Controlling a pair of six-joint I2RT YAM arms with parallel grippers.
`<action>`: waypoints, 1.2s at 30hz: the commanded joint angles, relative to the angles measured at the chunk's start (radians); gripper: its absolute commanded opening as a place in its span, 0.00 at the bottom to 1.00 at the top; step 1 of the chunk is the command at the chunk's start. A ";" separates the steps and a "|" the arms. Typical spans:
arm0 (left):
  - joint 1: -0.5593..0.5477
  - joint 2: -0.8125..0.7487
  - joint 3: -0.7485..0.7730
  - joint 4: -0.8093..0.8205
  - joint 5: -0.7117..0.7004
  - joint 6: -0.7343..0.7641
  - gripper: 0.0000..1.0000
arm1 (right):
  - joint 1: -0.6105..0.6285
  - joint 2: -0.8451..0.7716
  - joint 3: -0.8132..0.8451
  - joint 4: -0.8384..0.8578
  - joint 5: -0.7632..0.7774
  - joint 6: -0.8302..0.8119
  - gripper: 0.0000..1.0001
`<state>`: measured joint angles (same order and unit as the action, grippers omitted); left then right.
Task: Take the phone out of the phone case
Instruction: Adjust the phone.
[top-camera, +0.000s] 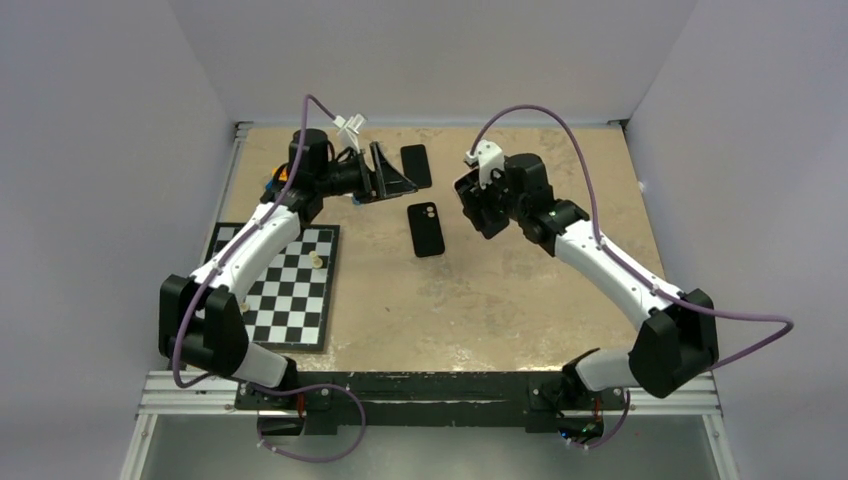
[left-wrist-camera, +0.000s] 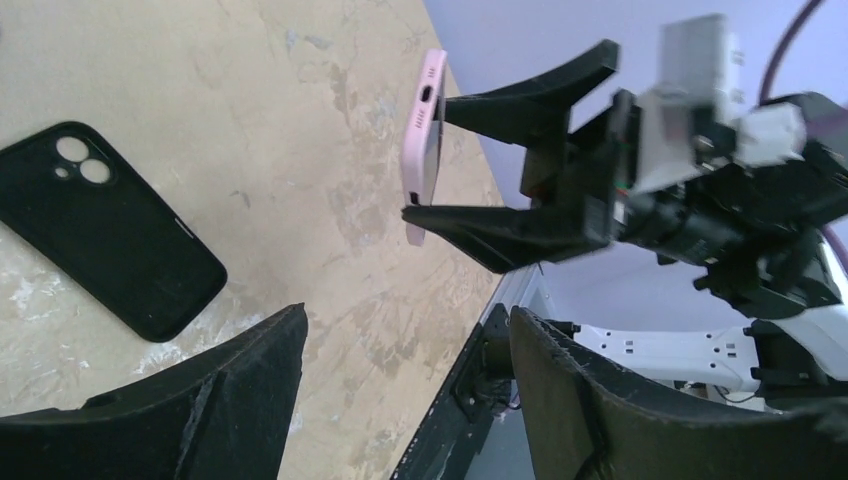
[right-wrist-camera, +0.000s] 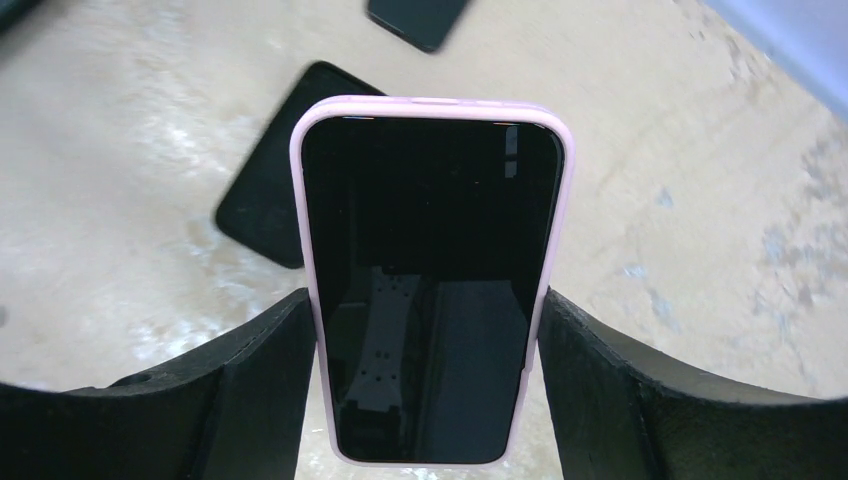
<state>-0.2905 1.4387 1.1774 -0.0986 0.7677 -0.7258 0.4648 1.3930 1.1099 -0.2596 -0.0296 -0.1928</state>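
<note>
A phone (right-wrist-camera: 430, 280) with a dark screen sits inside a pink phone case (right-wrist-camera: 300, 160). My right gripper (right-wrist-camera: 430, 310) is shut on the case's two long sides and holds it above the table. From the left wrist view the cased phone (left-wrist-camera: 425, 140) shows edge-on between the right gripper's black fingers (left-wrist-camera: 520, 225). My left gripper (left-wrist-camera: 405, 325) is open and empty, a short way off and facing the phone. In the top view the left gripper (top-camera: 395, 175) and the right gripper (top-camera: 475, 205) face each other over the far middle of the table.
A black case-like slab with camera holes (top-camera: 426, 229) lies flat between the grippers. A second black slab (top-camera: 416, 165) lies farther back. A chessboard (top-camera: 290, 285) with a small piece (top-camera: 316, 260) covers the left side under the left arm.
</note>
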 joint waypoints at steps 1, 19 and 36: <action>-0.027 0.055 -0.030 0.174 0.086 -0.090 0.75 | 0.054 -0.051 0.024 0.035 -0.058 -0.068 0.00; -0.106 0.167 -0.030 0.179 0.090 -0.083 0.73 | 0.247 -0.066 0.084 -0.006 -0.016 -0.061 0.00; -0.133 0.077 -0.042 0.183 0.078 -0.032 0.00 | 0.282 -0.077 0.062 -0.011 0.114 -0.044 0.26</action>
<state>-0.4286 1.6077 1.1465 0.0452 0.8520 -0.7742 0.7494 1.3636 1.1591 -0.3225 -0.0086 -0.2447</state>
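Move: The pink-cased phone is already in the right fingers, some 17 cm to the left hand's right, about 1 cm ahead of it and 7 cm lower. On the table the black case lies about 4 cm right of the left hand, 3 cm ahead and 26 cm down; the black phone is 23 cm straight ahead at that same depth. From the right hand, the open left gripper stands 18 cm left, level fore-and-aft and 7 cm higher. The right hand keeps its grip on the long sides of the pink-cased phone and swings it left about 9 cm and back some 7 cm towards the left gripper, passing high above the table and turning some 15 degrees counter-clockwise, then all but stops. The left hand comes to meet it, right about 6 cm and down 5 cm with a slight draw back and a small clockwise turn, and once near it closes from wide open to nearly shut, pinching the phone's port end with one finger over the screen and the other behind the case. ##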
